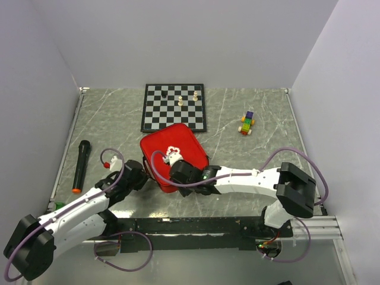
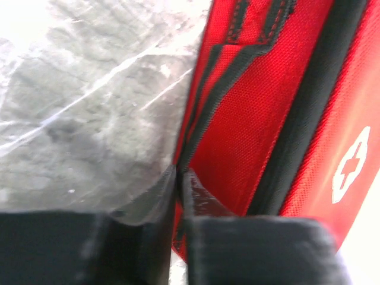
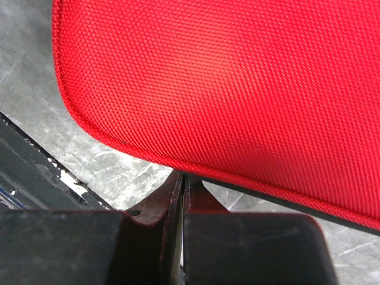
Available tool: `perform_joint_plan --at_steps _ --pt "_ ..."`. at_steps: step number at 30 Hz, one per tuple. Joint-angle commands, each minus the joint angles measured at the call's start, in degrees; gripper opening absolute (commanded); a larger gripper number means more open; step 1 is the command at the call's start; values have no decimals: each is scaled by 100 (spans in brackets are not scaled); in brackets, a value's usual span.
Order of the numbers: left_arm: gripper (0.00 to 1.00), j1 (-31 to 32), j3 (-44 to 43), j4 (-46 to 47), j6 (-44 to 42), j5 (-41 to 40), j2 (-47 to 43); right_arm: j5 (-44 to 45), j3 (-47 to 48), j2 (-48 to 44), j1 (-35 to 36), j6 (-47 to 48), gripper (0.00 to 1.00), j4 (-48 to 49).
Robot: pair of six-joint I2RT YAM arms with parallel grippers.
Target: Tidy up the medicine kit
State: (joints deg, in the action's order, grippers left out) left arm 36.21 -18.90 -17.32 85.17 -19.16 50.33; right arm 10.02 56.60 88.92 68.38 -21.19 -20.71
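Note:
The red medicine kit lies shut near the middle of the table, its white cross emblem facing up. My left gripper is at the kit's left side. In the left wrist view its jaws are pinched on the black-trimmed seam of the kit. My right gripper reaches in from the right to the kit's near edge. It is shut, fingertips pressed together with nothing between them, tucked just under the red rim of the kit.
A black-and-white chessboard with several pieces lies behind the kit. A small toy of coloured blocks sits at the back right. A black microphone with an orange tip lies at the left. Walls enclose the table.

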Motion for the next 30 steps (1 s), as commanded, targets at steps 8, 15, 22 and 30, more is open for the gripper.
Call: perform_joint_plan --at_steps 8,15,22,30 --pt "1 -517 -228 -316 -746 -290 724 632 -1123 -929 -149 -420 0 -214" --pt "1 -852 -272 -272 -1370 -202 794 729 -1942 -1983 -1308 -693 0 -302" --pt "1 -870 -352 -105 -2125 -220 874 1204 -1854 -1967 -2187 -580 0 -277" --pt "1 -861 -396 370 -2707 79 1190 1064 -1705 -1634 -2698 193 0 629"
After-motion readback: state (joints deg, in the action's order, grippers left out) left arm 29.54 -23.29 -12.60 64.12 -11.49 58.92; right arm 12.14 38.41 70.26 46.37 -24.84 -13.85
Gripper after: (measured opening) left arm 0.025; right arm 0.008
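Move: The right hand, fingers shut on the zipper pull under the kit's near edge, has the kit's right-hand corner about 10 cm ahead and 11 cm to its right, level with it. The kit's middle is some 14 cm ahead and 4 cm left; the chessboard's middle is about 36 cm ahead and 5 cm left. The left hand, nearly shut, already has the end of the kit's black-trimmed side strap at its fingertips, about 1 cm ahead. Rightward and then increasingly forward, the right hand draws the zipper pull along the kit's near edge to its right-hand corner, about 15 cm in all, staying level, quickest midway, turning some 25 degrees clockwise with its pinch kept. The left fingers close fully on the side strap and hold it, easing 2 cm forward and turning about 15 degrees clockwise with the kit. ##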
